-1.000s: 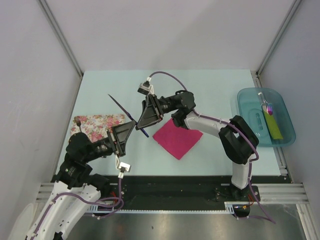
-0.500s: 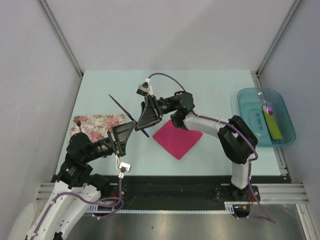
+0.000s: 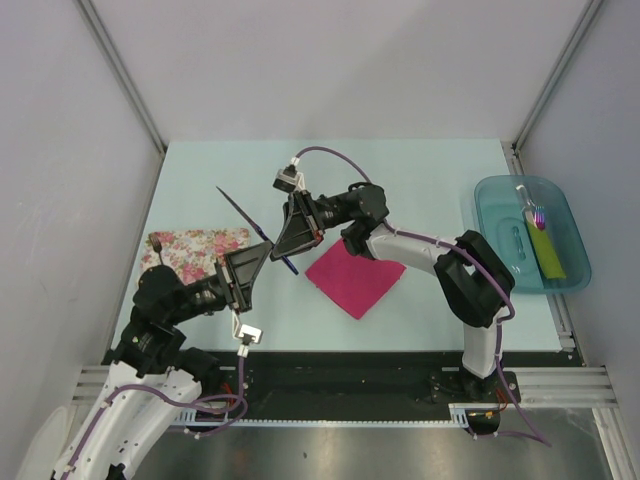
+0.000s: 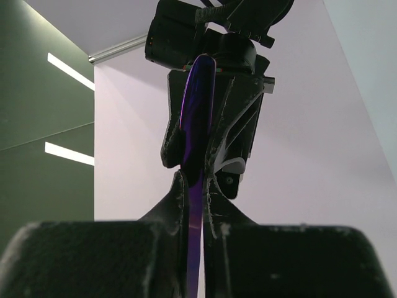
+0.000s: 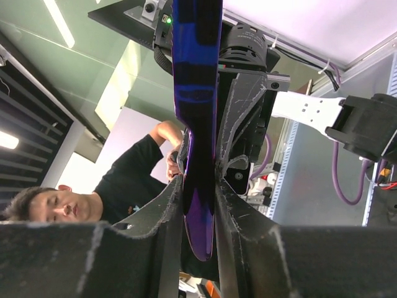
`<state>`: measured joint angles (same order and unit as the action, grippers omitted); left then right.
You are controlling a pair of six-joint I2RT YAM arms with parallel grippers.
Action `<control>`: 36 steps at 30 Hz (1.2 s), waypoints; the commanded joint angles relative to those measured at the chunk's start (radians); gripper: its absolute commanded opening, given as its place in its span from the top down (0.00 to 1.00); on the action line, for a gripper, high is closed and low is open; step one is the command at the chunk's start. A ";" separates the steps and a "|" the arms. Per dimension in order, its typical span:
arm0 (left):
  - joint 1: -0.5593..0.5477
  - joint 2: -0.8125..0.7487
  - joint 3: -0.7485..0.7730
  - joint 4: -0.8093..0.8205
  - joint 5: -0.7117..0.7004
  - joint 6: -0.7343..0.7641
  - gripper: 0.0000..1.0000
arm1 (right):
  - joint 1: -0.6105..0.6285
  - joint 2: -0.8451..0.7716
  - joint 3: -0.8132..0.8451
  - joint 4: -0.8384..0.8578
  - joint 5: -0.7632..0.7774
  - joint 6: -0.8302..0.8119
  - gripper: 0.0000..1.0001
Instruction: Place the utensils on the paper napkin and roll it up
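Observation:
A slim dark blue utensil (image 3: 256, 230) hangs slanted in the air over the table's left-middle. My left gripper (image 3: 266, 248) is shut on its shaft (image 4: 197, 124); one end rises between the left fingers toward the right gripper's body (image 4: 214, 133). My right gripper (image 3: 279, 252) meets it from the other side, its jaws pressed against both faces of the utensil's rounded end (image 5: 200, 217), so it is shut on it too. The magenta paper napkin (image 3: 355, 278) lies flat and bare to the right of both grippers. Other utensils show in the tray at the right.
A white floral cloth (image 3: 200, 250) lies at the left, under the left arm. A teal tray (image 3: 497, 190) at the right edge holds a purple fork, other utensils and a yellow-green strip (image 3: 548, 255). Grey walls close in the table's sides.
The right gripper's jaws have narrowed onto the utensil's end. Both arms and the utensil stay almost where they were.

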<state>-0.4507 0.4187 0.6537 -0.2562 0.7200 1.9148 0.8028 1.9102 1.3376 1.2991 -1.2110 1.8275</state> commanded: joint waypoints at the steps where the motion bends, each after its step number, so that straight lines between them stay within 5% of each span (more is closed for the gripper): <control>1: -0.006 -0.001 -0.003 -0.018 0.012 0.041 0.79 | -0.016 -0.023 0.009 0.074 0.019 -0.043 1.00; 2: -0.006 0.002 0.000 -0.031 0.004 0.026 0.54 | -0.025 -0.031 0.006 0.042 0.016 -0.060 1.00; 5: -0.006 0.002 0.009 -0.017 -0.051 -0.060 0.05 | -0.077 -0.075 -0.024 -0.097 0.016 -0.177 1.00; 6: -0.006 0.002 0.008 -0.003 -0.101 -0.091 0.00 | -0.095 -0.089 -0.037 -0.144 0.018 -0.212 1.00; 7: -0.006 0.003 0.007 0.008 -0.129 -0.123 0.00 | -0.117 -0.108 -0.055 -0.200 0.021 -0.312 1.00; 10: -0.006 0.014 0.024 0.014 -0.304 -0.279 0.00 | -0.240 -0.233 -0.106 -0.776 0.103 -0.688 1.00; 11: -0.006 0.025 0.024 0.049 -0.342 -0.375 0.00 | -0.278 -0.291 -0.086 -1.145 0.211 -0.996 1.00; 14: -0.006 0.060 0.063 0.069 -0.525 -0.611 0.00 | -0.301 -0.365 -0.040 -1.560 0.516 -1.349 1.00; 20: -0.005 0.221 0.257 -0.107 -0.760 -1.205 0.00 | -0.310 -0.505 -0.144 -1.719 1.023 -1.475 1.00; 25: 0.173 0.195 0.251 -0.117 -0.561 -1.741 0.00 | -0.275 -0.511 -0.232 -1.675 1.201 -1.450 1.00; 30: 0.239 0.213 0.259 -0.170 -0.522 -1.968 0.00 | -0.182 -0.403 -0.227 -1.650 1.349 -1.450 1.00; 36: 0.277 0.262 0.256 -0.219 -0.522 -1.999 0.01 | -0.120 -0.307 -0.215 -1.647 1.401 -1.403 0.99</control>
<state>-0.1898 0.6613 0.8913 -0.4355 0.1776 0.0360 0.6548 1.5703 1.0939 -0.3843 0.0814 0.4030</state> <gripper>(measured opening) 0.996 0.269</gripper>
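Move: Both hands already grip the knife high in the air, with the right hand to carry it on. For the right hand the pink napkin's middle lies about 14 cm ahead, 16 cm to its right and 35 cm below; the flowered cloth is about 16 cm ahead and 25 cm to its left. From the left hand, the cloth lies some 14 cm ahead, 22 cm left and 34 cm below, and the napkin about 12 cm ahead and 18 cm right. The left fingers open wide and let go of the knife, then that hand backs off some 10 cm left and 8 cm forward towards the flowered cloth, tipping to point down. The right fingers keep their grip and carry the knife forward and right, then mostly down, about 24 cm lower in all, swinging clockwise and turning fingers-down over the pink napkin. ##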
